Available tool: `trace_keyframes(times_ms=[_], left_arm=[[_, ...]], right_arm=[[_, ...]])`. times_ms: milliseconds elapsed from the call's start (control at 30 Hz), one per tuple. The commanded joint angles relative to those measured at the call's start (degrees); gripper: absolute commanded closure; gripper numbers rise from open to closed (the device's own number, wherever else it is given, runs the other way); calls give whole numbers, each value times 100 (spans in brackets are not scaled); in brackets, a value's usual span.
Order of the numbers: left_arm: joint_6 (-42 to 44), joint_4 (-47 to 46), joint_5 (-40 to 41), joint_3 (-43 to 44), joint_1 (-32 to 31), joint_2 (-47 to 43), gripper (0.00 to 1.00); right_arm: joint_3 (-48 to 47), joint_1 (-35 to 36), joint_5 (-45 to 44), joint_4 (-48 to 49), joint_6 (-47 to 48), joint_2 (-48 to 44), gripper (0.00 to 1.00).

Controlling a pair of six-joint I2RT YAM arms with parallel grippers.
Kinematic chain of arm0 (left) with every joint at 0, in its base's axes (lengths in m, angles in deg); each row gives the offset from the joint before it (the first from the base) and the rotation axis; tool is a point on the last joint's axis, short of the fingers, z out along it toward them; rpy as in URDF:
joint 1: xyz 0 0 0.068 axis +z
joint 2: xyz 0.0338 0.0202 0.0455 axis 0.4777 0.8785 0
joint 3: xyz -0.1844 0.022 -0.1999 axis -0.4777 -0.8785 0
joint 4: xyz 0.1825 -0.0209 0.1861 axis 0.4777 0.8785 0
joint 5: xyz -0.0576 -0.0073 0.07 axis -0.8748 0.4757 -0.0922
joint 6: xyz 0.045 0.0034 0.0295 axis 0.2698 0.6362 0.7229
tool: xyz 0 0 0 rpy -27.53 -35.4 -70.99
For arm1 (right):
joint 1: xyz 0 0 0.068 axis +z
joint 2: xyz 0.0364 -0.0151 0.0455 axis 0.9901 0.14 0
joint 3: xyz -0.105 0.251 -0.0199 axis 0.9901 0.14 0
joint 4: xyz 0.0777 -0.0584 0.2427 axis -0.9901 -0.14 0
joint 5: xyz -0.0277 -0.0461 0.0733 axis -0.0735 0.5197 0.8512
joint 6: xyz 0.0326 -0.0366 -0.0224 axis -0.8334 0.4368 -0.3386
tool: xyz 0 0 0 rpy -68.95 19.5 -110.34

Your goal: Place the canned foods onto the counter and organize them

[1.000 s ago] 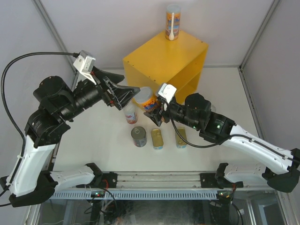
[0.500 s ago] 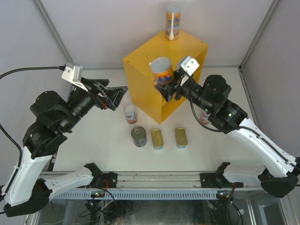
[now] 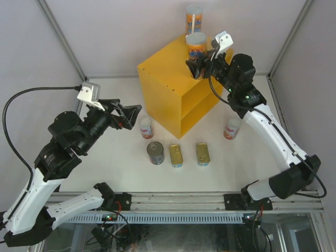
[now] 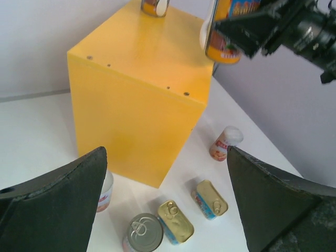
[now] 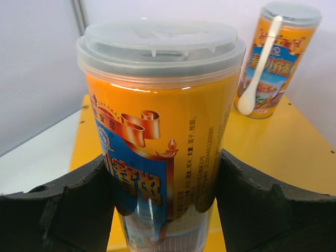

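Observation:
The yellow counter (image 3: pixel 176 79) stands at the back of the table. One tall orange-labelled can (image 3: pixel 193 18) with a white spoon stands on its far corner. My right gripper (image 3: pixel 198 64) is shut on a second tall can (image 3: pixel 197 46), upright just above the counter's top (image 5: pixel 286 149) and in front of the first can (image 5: pixel 273 58). The gripper's pads (image 5: pixel 84 210) press both sides of the held can (image 5: pixel 157 131). My left gripper (image 3: pixel 132 114) hangs open and empty left of the counter (image 4: pixel 136 84), above the table. On the table stand two short white cans (image 3: pixel 146 127) (image 3: pixel 231 128), a round tin (image 3: pixel 156 153) and two flat gold-topped tins (image 3: pixel 176 155) (image 3: pixel 202 154).
The counter's open side with its inner shelf (image 3: pixel 202 102) faces right and front. Grey walls close in the back and both sides. In the left wrist view the left can (image 4: pixel 105 190) is half hidden behind a finger; the round tin (image 4: pixel 143 233) sits near the bottom edge.
My right gripper has carried the tall can a little way up and back over the counter's top. My left arm has drawn back to the left, still open.

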State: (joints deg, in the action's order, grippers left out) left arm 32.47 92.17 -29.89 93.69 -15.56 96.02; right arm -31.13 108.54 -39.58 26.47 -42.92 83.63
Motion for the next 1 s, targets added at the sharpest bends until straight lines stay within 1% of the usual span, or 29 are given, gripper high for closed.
trace_keyframes(times_ms=[0, 133, 267, 467, 767, 967], left_arm=[[167, -470, 294, -470, 2, -207, 2], [166, -805, 404, -987, -2, -467, 2], [277, -951, 565, -1339, -2, -644, 2], [324, -1383, 793, -1918, -2, -922, 2], [574, -1442, 901, -1983, 3, -962, 3], [522, -1422, 977, -2143, -2, -1129, 2]], right_arm=[[-741, -427, 242, 1670, -257, 241, 100], [-896, -847, 426, 2181, -578, 693, 100], [-1129, -1151, 629, 2543, -798, 1172, 100], [-1474, -1289, 750, 2744, -803, 1770, 100], [-1421, -1437, 757, 2997, -903, 2006, 100], [-1338, -1445, 630, 2967, -688, 2009, 100]])
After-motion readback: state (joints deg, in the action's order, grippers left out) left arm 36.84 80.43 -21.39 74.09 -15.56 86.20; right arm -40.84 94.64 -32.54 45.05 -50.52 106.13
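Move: The right hand holds the orange can over the cabinet's near right edge. The free spot on the cabinet top for it lies about 15 cm ahead and 5 cm to the right, roughly 8 cm lower. The standing can is some 23 cm ahead and 1 cm left, its middle 2 cm lower; the cabinet top's middle is 13 cm ahead, 4 cm left, 8 cm lower. From the left hand, that spot lies about 33 cm ahead, 27 cm right, 8 cm lower. Keeping its pinch on the upright orange can, the right hand sweeps it about 15 cm forward and 5 cm right over the cabinet top towards the standing can, easing down some 3 cm, then stops there with the fingers still shut on it. The left hand, empty and wide open, sinks about 6 cm, drifting a little left. ##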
